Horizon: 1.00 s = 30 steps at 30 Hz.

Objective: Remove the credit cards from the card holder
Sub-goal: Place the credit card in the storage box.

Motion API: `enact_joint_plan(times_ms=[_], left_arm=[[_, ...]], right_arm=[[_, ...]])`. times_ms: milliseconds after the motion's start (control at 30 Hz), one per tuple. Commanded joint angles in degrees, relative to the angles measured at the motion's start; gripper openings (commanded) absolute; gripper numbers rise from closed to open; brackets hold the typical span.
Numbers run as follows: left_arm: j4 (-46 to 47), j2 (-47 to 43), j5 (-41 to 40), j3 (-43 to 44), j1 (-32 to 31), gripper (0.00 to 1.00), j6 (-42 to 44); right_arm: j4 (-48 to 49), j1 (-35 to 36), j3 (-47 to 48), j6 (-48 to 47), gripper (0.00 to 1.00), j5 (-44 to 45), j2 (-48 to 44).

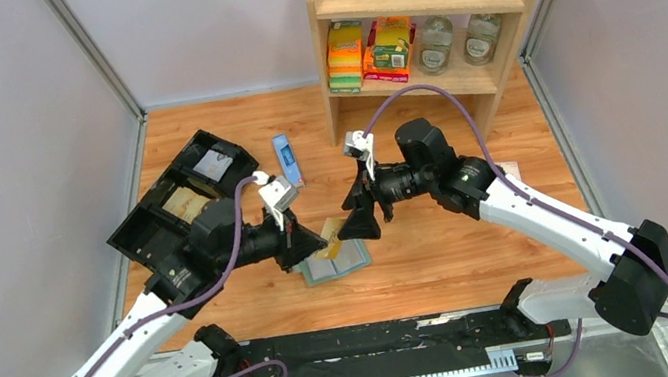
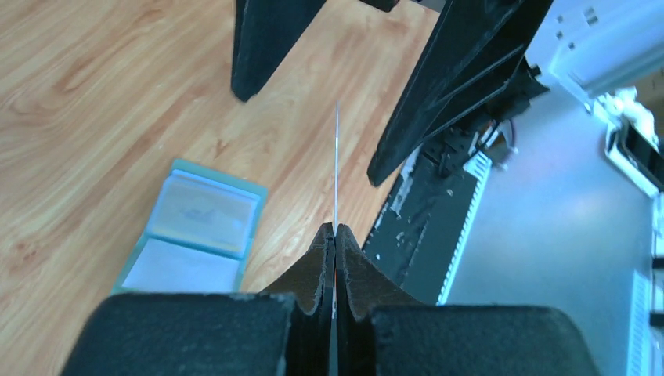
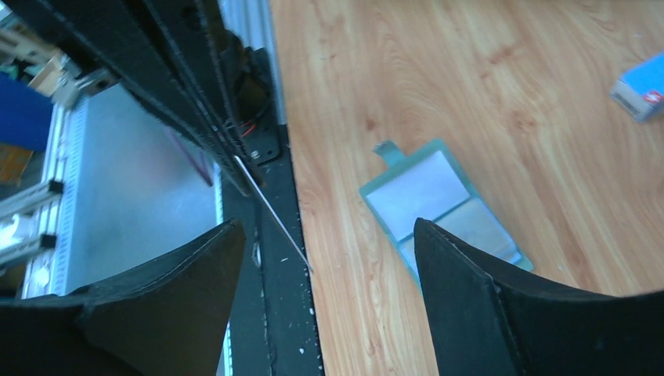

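The card holder (image 1: 337, 265) lies open on the wooden table, its pale blue pocket pages up (image 2: 196, 235) (image 3: 438, 196). My left gripper (image 1: 311, 245) is shut on a golden credit card (image 1: 331, 246) high above the holder. In the left wrist view the credit card (image 2: 337, 164) shows edge-on as a thin line rising from the shut left gripper (image 2: 335, 231). My right gripper (image 1: 360, 220) faces it, open, with its fingers on either side of the card's free end and apart from it (image 3: 327, 227). The card (image 3: 274, 223) crosses the right wrist view as a thin slanted line.
A black compartmented tray (image 1: 181, 208) sits at the back left, under the left arm. A long narrow blue box (image 1: 286, 159) lies behind the holder. A wooden shelf (image 1: 424, 12) with cups, jars and packets stands at the back. A black rail (image 1: 364, 341) runs along the near edge.
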Motion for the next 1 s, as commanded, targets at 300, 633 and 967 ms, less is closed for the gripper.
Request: enact_joint_plan(times_ms=[300, 633, 967], left_arm=[[-12.61, 8.89, 9.72, 13.43, -0.05, 0.11, 11.7], [4.33, -10.85, -21.03, -1.92, -0.13, 0.67, -7.1], [32.89, -17.31, -17.98, -20.57, -0.05, 0.67, -25.12]], right_arm=[[-0.7, 0.39, 2.62, -4.69, 0.0, -15.65, -0.78], [26.87, -2.16, -9.67, 22.26, 0.0, -6.35, -4.64], [50.78, -2.25, -18.82, 42.14, 0.0, -2.2, -4.47]])
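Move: The left fingers still hold the credit card, its middle about 3 cm to the left hand's right, 1 cm ahead and 1 cm lower. From the open right hand, that card lies some 4 cm left, 3 cm back and 1 cm lower. The open card holder lies on the table, 3 cm ahead of the left hand, level sideways and about 22 cm below; the storage box is roughly 24 cm ahead of the left hand, 34 cm left and 21 cm down. The right hand comes back about 4 cm, turning counter-clockwise, and shuts its fingers on the free end of the card while the left hand, still gripping it, eases back and right a centimetre or two; only then do the left fingers open wide and let go. The left hand withdraws some 4 cm forward and as far left, swinging about 30 degrees counter-clockwise, while the right keeps its pinch, carries the card forward about 3.5 cm, turns back clockwise and rolls, its fingertips tilting up. ##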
